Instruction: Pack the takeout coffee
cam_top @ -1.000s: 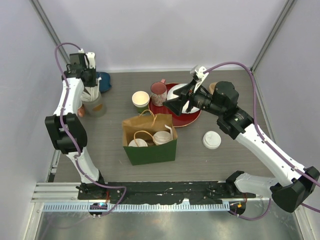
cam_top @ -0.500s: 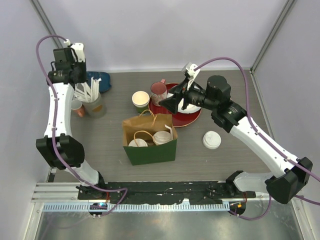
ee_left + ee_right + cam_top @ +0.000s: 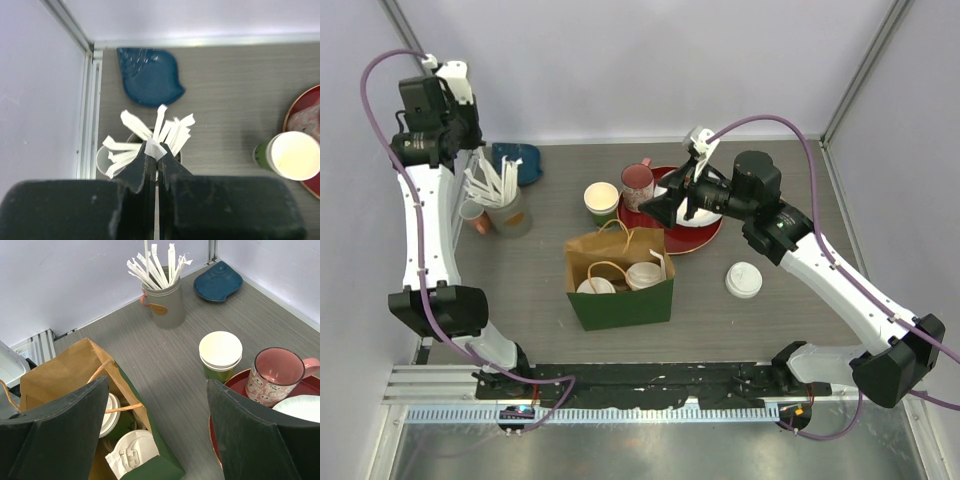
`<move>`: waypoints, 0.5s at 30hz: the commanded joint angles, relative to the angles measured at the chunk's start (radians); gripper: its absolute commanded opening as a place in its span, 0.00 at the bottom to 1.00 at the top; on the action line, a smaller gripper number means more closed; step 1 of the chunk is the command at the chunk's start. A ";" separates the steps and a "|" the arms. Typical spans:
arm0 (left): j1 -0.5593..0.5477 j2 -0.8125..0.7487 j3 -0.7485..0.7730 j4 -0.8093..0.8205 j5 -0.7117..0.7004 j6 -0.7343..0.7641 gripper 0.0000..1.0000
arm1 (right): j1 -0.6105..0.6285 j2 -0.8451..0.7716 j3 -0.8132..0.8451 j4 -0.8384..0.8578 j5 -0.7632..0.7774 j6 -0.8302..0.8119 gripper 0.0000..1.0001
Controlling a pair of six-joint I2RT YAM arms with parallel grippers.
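Two lidded takeout coffee cups (image 3: pixel 644 275) (image 3: pixel 111 412) stand inside the open green-and-brown paper bag (image 3: pixel 620 300) (image 3: pixel 65 370). A stack of open green cups (image 3: pixel 601 200) (image 3: pixel 220 352) (image 3: pixel 290 156) stands behind the bag. A loose white lid (image 3: pixel 743 280) lies to the bag's right. My left gripper (image 3: pixel 155 155) (image 3: pixel 465 148) is raised over the straw holder (image 3: pixel 102 157) (image 3: pixel 508 215) and is shut on a white wrapped straw (image 3: pixel 155 149). Above the red tray (image 3: pixel 705 238), my right gripper (image 3: pixel 157 385) (image 3: pixel 660 207) stands open and holds nothing.
A pink mug (image 3: pixel 638 185) (image 3: pixel 277 375) and a white plate (image 3: pixel 300 407) sit on the red tray. A blue leaf-shaped dish (image 3: pixel 520 160) (image 3: pixel 147 75) lies at the back left corner, next to the wall rail. The grey holder is full of wrapped straws (image 3: pixel 155 267).
My left arm has lifted up and back to the left, away from the holder, with the straw pinched in it. The right arm shifted slightly left, then stayed still.
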 commanded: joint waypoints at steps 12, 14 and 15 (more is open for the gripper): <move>-0.014 -0.112 0.303 -0.059 0.620 -0.233 0.00 | -0.010 0.013 0.039 0.048 -0.006 -0.029 0.84; -0.073 -0.153 0.275 -0.076 0.775 -0.233 0.00 | -0.010 0.015 0.025 0.083 0.005 -0.020 0.84; -0.101 -0.169 0.242 -0.091 0.806 -0.226 0.00 | -0.010 0.018 0.021 0.094 0.007 -0.012 0.84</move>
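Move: The takeout bag, open and holding the lidded cups, lies about 22 cm back, 35 cm right and 25 cm below the left hand, which already pinches a wrapped straw. The straw cup is almost beneath that hand, 3 cm to its right and about 30 cm down; the stacked paper cups stand roughly 2 cm ahead and 29 cm right, as low. From the right hand the bag is about 7 cm back, 10 cm left and 25 cm down. Pulling the pinched straw upward over the straw cup, the left hand climbs about 13 cm, at first almost straight up, then speeds off to the right some 10 cm and back about 5 cm, sideways nearer the bag while still rising. The wrist turns about 20 degrees clockwise, rolls its left side down and tips the fingers up some 15 degrees; they stay shut on the straw. ##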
